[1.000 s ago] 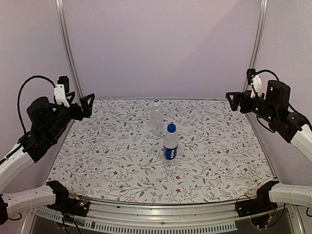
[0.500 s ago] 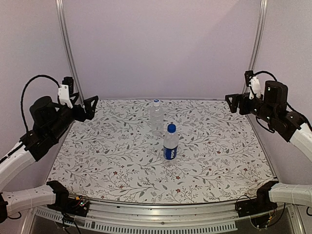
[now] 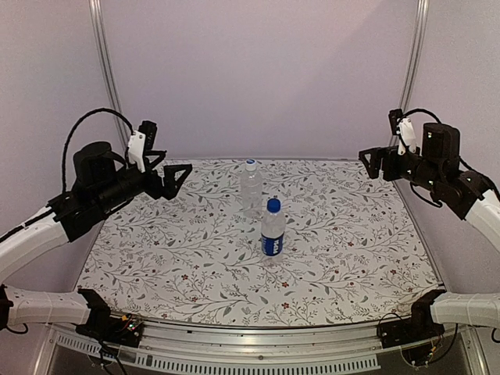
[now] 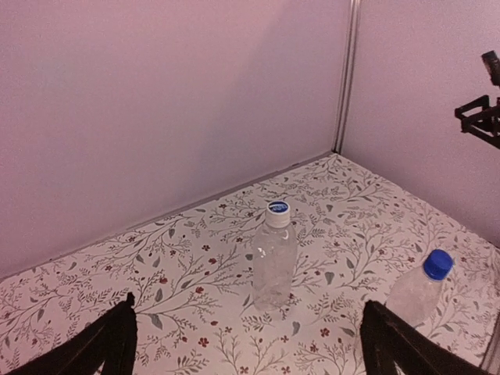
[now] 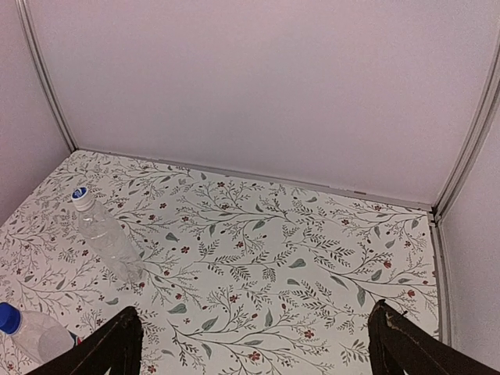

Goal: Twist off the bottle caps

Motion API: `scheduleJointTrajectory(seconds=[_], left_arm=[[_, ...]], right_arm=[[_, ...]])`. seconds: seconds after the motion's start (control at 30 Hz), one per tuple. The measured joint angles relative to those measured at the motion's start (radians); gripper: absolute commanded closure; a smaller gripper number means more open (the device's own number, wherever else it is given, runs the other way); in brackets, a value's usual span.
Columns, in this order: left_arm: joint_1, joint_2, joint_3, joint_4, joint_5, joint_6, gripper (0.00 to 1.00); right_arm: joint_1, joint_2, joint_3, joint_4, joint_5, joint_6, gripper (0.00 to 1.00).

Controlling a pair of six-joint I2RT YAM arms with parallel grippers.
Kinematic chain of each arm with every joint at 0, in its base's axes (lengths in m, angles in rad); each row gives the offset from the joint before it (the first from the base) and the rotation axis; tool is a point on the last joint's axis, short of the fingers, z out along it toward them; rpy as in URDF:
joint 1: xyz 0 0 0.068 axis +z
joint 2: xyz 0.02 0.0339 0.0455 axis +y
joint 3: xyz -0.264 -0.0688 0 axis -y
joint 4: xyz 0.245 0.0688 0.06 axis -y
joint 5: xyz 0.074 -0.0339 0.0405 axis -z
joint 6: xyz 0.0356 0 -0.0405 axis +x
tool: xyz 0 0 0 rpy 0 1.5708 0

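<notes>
Two bottles stand upright mid-mat. The plain bottle (image 3: pixel 251 193) (image 4: pixel 273 262) (image 5: pixel 107 241) has a whitish cap with a blue top (image 3: pixel 250 165) (image 4: pixel 277 209) (image 5: pixel 79 194). In front of it, the labelled bottle (image 3: pixel 273 236) (image 4: pixel 412 297) (image 5: pixel 35 333) carries a solid blue cap (image 3: pixel 274 205) (image 4: pixel 438 264) (image 5: pixel 8 316). My left gripper (image 3: pixel 175 173) (image 4: pixel 248 306) hangs open, high at the left, pointing at the plain bottle and well short of it. High at the far right, my right gripper (image 3: pixel 373 162) (image 5: pixel 256 311) is open and holds nothing.
A floral mat (image 3: pixel 187 258) covers the table, with pale walls on three sides and metal corner posts (image 3: pixel 107 78) (image 3: pixel 412 70). The right gripper (image 4: pixel 480 117) also shows at the right edge of the left wrist view. Arm bases sit at the near edge.
My left arm has swung rightward toward the bottles. The right arm has barely moved. Both bottles are unmoved.
</notes>
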Motion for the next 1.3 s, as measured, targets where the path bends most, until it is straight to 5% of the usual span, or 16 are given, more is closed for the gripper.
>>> scheduleJointTrajectory(seconds=[0.53,0.93,1.3], left_arm=[[-0.307,0.409,0.349,-0.15,0.107,0.078,0.19],[-0.38,0.701,0.591,-0.294,0.157,0.108,0.28],[-0.387,0.76,0.629,-0.365,0.168,0.122,0.48]], right_arm=[[0.0,-0.026,-0.069,0.011,-0.072,0.005,0.01],[0.0,-0.027,-0.074,0.015,-0.116,0.005,0.01],[0.0,-0.028,-0.081,0.016,-0.132,0.008,0.01]])
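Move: The blue cap of the front, labelled bottle is about 25 cm to the left hand's right, some 3 cm back and 11 cm below it. The clear bottle's cap stands roughly 13 cm beyond the blue cap and 7 cm to its left, at about the same height. From the right hand, the blue cap lies about 24 cm to the left, 6 cm back and 12 cm down. No clear contact yet: the left hand swings some 23 cm to the right towards the blue cap, then mostly sinks, about 10 cm in all, easing back slightly. It turns about 30 degrees clockwise and tips down while the fingers narrow from wide open to a little over half, coming to either side of the cap. The right hand, open, drifts about 3 cm down and left. ##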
